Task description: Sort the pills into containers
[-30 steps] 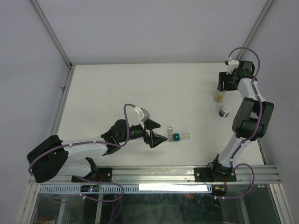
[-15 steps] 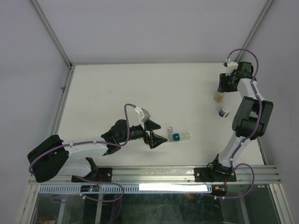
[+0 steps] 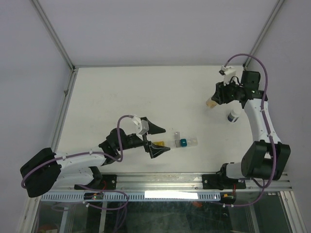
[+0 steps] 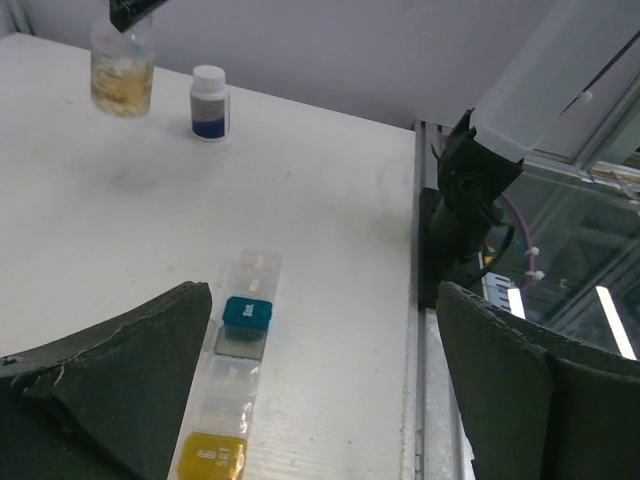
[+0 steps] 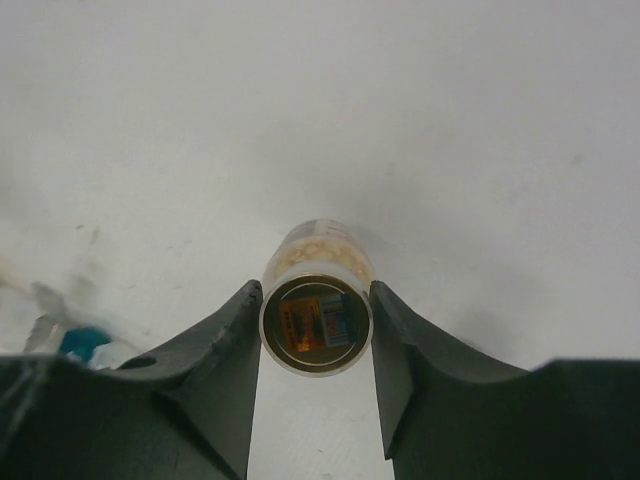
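The pills (image 5: 316, 249) are a tan mass inside a clear bottle (image 5: 317, 312) that my right gripper (image 5: 317, 322) is shut on, one finger on each side. In the top view that bottle (image 3: 211, 103) hangs tilted over the table's right part, under the right gripper (image 3: 215, 99). The containers (image 3: 178, 142) lie as a short row near the front: a yellow cell (image 4: 212, 458), a grey one (image 4: 240, 342), a teal one (image 4: 247, 312) and a clear one (image 4: 256, 268). My left gripper (image 3: 165, 140) stands wide open at the row's yellow end, holding nothing.
A small white bottle with a blue label (image 3: 233, 116) stands on the table near the right arm, also visible in the left wrist view (image 4: 209, 102). A metal rail (image 3: 160, 180) runs along the front edge.
My right gripper has shut on the pill bottle, lifted it and carried it left toward the middle. The left gripper has drawn back slightly, uncovering the yellow cell.
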`<state>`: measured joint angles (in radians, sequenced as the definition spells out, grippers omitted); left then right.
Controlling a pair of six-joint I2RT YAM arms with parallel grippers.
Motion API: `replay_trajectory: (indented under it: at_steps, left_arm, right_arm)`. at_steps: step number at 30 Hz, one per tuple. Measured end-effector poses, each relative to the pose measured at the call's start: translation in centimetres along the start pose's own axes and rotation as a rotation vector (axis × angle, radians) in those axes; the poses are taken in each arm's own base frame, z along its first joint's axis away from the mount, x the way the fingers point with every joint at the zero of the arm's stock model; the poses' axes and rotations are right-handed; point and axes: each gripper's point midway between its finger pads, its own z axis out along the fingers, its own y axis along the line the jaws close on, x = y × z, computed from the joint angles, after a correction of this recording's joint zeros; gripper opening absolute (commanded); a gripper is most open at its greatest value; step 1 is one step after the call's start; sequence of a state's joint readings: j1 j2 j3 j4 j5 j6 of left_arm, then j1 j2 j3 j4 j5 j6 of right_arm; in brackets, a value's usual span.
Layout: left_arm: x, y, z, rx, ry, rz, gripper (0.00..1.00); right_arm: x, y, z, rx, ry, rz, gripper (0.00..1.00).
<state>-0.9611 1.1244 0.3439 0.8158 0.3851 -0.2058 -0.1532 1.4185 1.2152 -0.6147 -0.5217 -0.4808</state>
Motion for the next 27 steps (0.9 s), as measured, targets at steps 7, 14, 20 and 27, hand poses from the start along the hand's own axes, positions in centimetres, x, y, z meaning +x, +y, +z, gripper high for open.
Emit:
replay_trajectory:
  at_steps: [7,14,20,27]
  left_arm:
    - [-1.1,2.1,0.4,-0.092,-0.017,0.176,0.99]
    - [-1.0,5.9,3.0,-0.245,0.03,0.292,0.99]
    - [-0.4,8.1,5.3,-0.327,0.078,0.338,0.99]
    - [1.5,8.7,6.4,-0.323,0.154,0.351,0.97]
  right_arm:
    - [-0.8,12.1,-1.4,-0.347,-0.071,-0.135,0.02]
    - [1.1,19.3,-1.8,-0.627,-0.049,-0.155,0.02]
    - [2.6,22.4,-1.9,-0.725,-0.009,-0.181,0.01]
    - [2.7,23.5,-2.0,-0.755,-0.004,-0.201,0.0]
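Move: The pill bottle hangs by its lid in my right fingers; from my left hand it is about 25 cm ahead, 26 cm to the right and slightly lower. The teal container lies on the table some 17 cm back, 18 cm left and 18 cm below my right hand, or 6 cm ahead and 9 cm right of my left hand. The yellow container is about 4 cm ahead and 4 cm left of my left hand, the white bottle 3 cm back and 12 cm right of my right hand, both down on the table. I bring the two hands together above the containers. My right hand keeps its grip on the lid and sweeps the bottle left and back, about 24 cm in all, staying near the same height, turning some 40 degrees counter-clockwise and slowing at the end. My left hand, fingers wide open, reaches about 9 cm forward with some drift right, turning counter-clockwise, then dips as its jaws come up around the bottle's body without closing. ##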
